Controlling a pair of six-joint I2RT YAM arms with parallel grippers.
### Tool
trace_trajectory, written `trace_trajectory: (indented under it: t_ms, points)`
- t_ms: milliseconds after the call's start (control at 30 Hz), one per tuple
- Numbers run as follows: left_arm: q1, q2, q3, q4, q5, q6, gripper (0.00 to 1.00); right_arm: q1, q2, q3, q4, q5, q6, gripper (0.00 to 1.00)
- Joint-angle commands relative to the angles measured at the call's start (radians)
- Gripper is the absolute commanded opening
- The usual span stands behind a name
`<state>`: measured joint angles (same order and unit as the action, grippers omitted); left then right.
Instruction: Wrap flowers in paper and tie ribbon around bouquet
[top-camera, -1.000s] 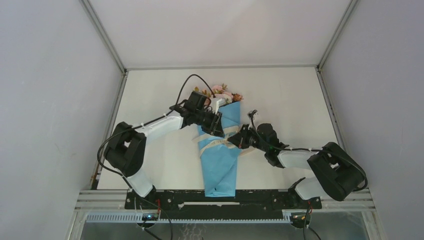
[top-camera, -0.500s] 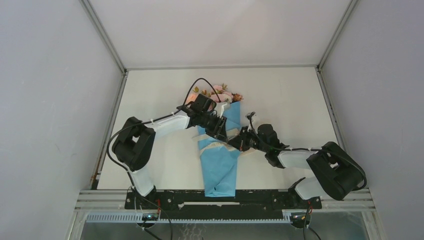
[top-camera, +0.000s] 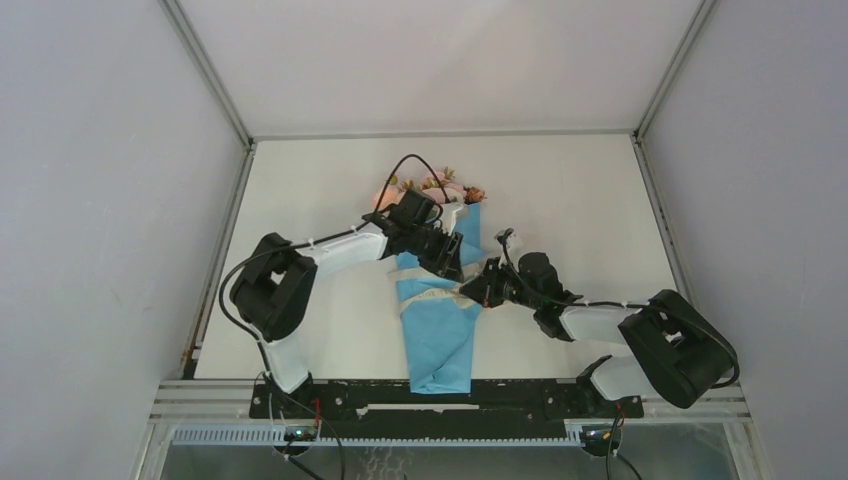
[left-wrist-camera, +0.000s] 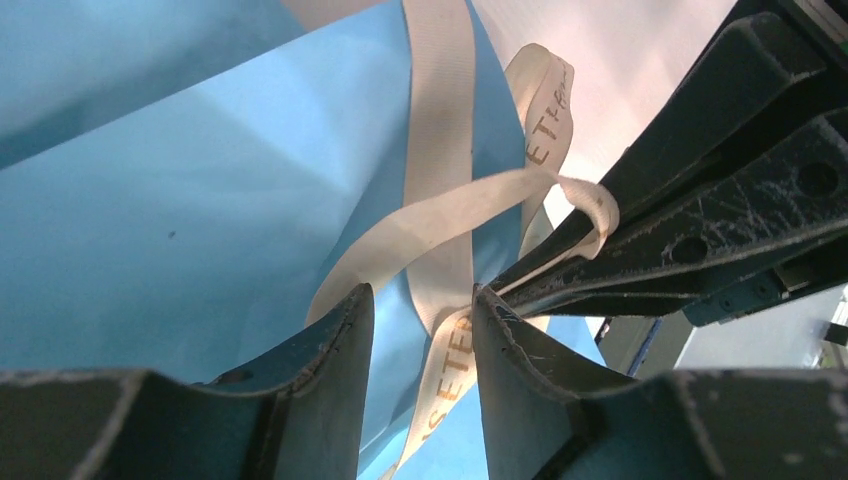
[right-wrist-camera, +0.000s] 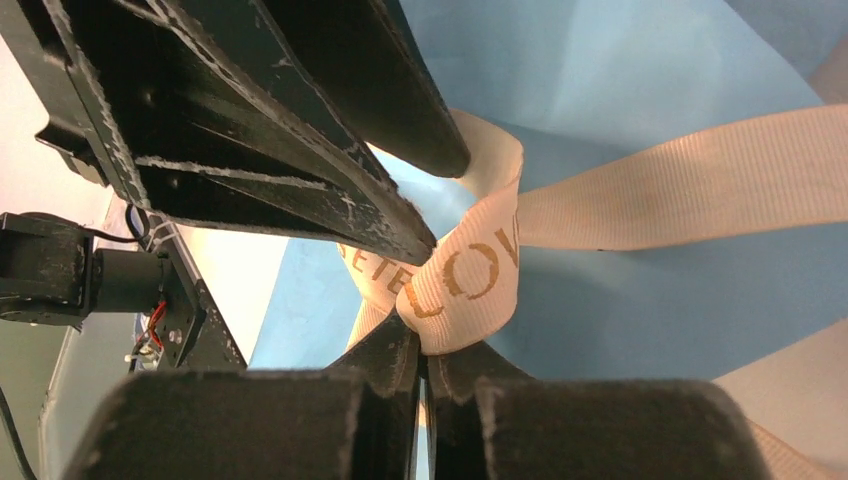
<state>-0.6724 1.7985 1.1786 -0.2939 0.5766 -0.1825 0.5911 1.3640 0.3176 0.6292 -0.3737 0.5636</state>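
Observation:
The bouquet lies on the table, a cone of light blue paper with the flowers poking out at its far end. The cream ribbon crosses the cone's middle. My left gripper is open above the cone, and a lettered ribbon strand runs loose between its fingers. In the top view the left gripper is close to my right gripper. The right gripper is shut on a folded loop of ribbon over the cone, near its right side.
White tabletop enclosed by grey walls and metal frame rails. The two grippers' fingers almost touch over the ribbon crossing. The paper's narrow end reaches the table's near edge by the arm bases.
My left gripper has moved nearer and rightward along the cone toward the right gripper, and its jaws have spread wider. The right gripper has barely shifted, still holding the ribbon.

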Motion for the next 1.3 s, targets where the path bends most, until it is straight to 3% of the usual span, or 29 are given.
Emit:
trace_trajectory:
  t_ms: [0,200,267,367,500,767,1267]
  points:
    - [-0.021,0.041,0.086,0.012,-0.035,0.029,0.47,-0.002,-0.019,-0.006,0.027,0.011,-0.005,0.07]
    - [-0.041,0.086,0.106,0.007,-0.059,0.063,0.46,-0.003,-0.001,-0.007,0.030,0.012,-0.001,0.10]
    - [-0.044,0.101,0.106,0.007,-0.076,0.072,0.34,-0.003,-0.005,-0.008,0.020,0.014,0.006,0.15]
    - [-0.044,0.113,0.104,0.007,-0.078,0.083,0.15,-0.003,-0.034,-0.008,-0.024,0.038,0.006,0.32]
    - [-0.044,0.113,0.100,0.007,-0.060,0.094,0.00,-0.044,-0.081,-0.008,-0.118,0.070,0.026,0.43]
    - [-0.046,0.097,0.075,0.029,-0.092,0.107,0.00,-0.136,-0.138,0.017,-0.207,0.036,0.054,0.52]
    - [-0.063,0.077,0.051,0.028,-0.094,0.120,0.00,-0.190,0.003,0.127,-0.201,0.025,0.203,0.54]
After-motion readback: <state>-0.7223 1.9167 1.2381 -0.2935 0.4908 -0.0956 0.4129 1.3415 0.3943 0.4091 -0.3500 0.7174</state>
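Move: The ribbon crossing that the left hand goes for lies roughly level with its open fingertips, some 2 cm to their right and 4 cm below; the flower heads are about 16 cm ahead, 4 cm left and 4 cm below. The right hand has the ribbon loop at its own tips, with the crossing some 2 cm ahead and 3 cm below. The loose ribbon tail lies about 6 cm to its right, 1 cm back and 4 cm below. The left fingers shut on the ribbon beside the right fingertips, pinching it inside the loop, after sinking about 3.5 cm and edging right; they then hold there. Once they are closed, the right hand, its fingers opening to about half, pulls away from the loop some 5 cm to the right, then sweeps about 4 cm forward past the strand, turning some 15 degrees clockwise and tipping down a little. ##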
